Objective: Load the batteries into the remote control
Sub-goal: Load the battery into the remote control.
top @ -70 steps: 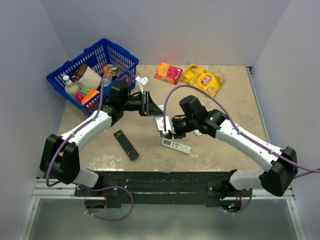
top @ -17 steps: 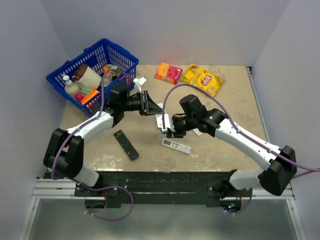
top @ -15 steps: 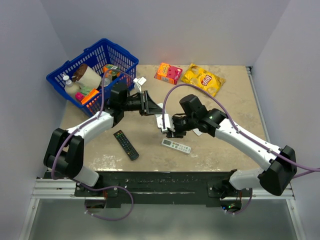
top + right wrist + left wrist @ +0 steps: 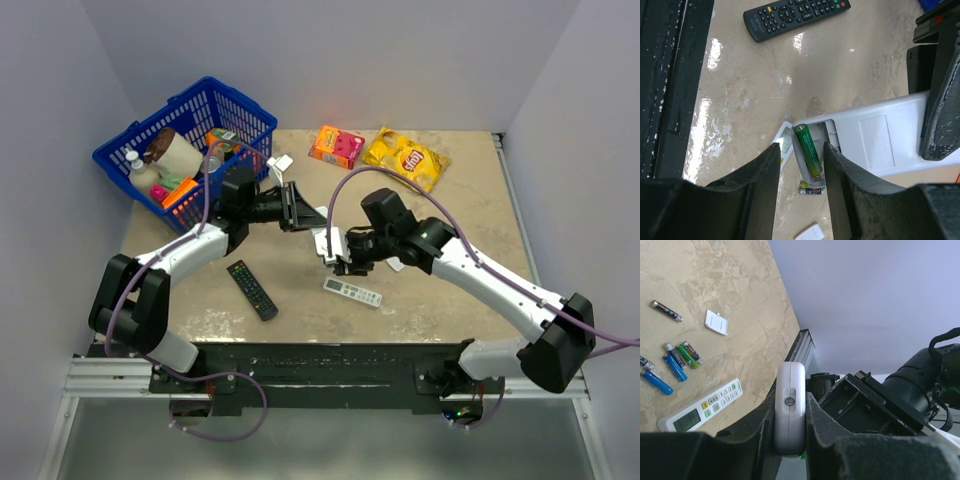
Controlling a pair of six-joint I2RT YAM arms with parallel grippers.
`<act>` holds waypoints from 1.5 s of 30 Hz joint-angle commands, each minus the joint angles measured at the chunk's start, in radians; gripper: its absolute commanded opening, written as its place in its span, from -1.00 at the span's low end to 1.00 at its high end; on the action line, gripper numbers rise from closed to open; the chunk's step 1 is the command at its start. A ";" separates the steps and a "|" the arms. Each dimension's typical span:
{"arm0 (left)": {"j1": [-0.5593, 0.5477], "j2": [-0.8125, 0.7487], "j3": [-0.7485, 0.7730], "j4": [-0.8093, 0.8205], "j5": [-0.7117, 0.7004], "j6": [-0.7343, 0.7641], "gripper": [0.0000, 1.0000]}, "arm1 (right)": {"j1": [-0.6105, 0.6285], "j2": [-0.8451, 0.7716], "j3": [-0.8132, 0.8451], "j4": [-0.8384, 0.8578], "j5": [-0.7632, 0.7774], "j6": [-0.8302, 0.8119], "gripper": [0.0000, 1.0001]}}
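Observation:
My left gripper (image 4: 291,208) is shut on the remote control (image 4: 325,241), holding the white body above the table with its plain back up. In the left wrist view only the remote's narrow edge (image 4: 790,385) shows between the fingers. My right gripper (image 4: 801,150) stands open astride the open battery compartment. A green battery (image 4: 808,150) lies in that compartment, clear of both fingers. Loose batteries lie on the table: blue ones (image 4: 676,367), a green one (image 4: 690,355) and a dark one (image 4: 666,311).
A slimmer white remote (image 4: 352,292) and a black remote (image 4: 251,289) lie near the front. A small white cover (image 4: 716,321) lies by the batteries. A blue basket (image 4: 255,115) of groceries stands back left; an orange box (image 4: 336,146) and yellow bag (image 4: 405,158) at the back.
The left arm's elbow has moved slightly right since the earliest frame. Both grippers and the remote stay almost where they were, the right one shifting only slightly.

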 commanded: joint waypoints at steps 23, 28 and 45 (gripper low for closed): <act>0.001 0.003 -0.055 0.067 0.056 -0.078 -1.00 | -0.033 -0.143 0.065 0.169 0.030 0.196 0.06; 0.002 -0.023 -0.065 0.074 0.019 -0.092 -1.00 | -0.035 -0.189 0.083 0.278 0.253 0.602 0.53; 0.005 -0.147 -0.167 0.200 -0.200 -0.215 -1.00 | -0.032 -0.275 -0.064 0.312 0.390 1.246 0.96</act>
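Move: The green battery already lies in the open compartment of the white remote. It is practically at the right hand's fingertips, about 1 cm to their left and 1 cm below. From the left hand, which grips the remote's other end, it lies about 8 cm back, 3 cm right and 2 cm down. On the table, some 15 cm below the right hand, the loose batteries lie 1 cm ahead and 8 cm right, the battery cover 1 cm ahead and 17 cm right, and the air-conditioner remote 7 cm back and 6 cm right. The green battery is left in its compartment as the right fingertips come free, first easing about 2 cm forward and up, then climbing away to some 13 cm up and a little right before sinking slightly. On the climb the wrist swings clockwise about 50 degrees and the fingers spread wide. The left hand keeps its grip on the white remote, dips about 2 cm down and back, then partly recovers, turning slightly counter-clockwise. ##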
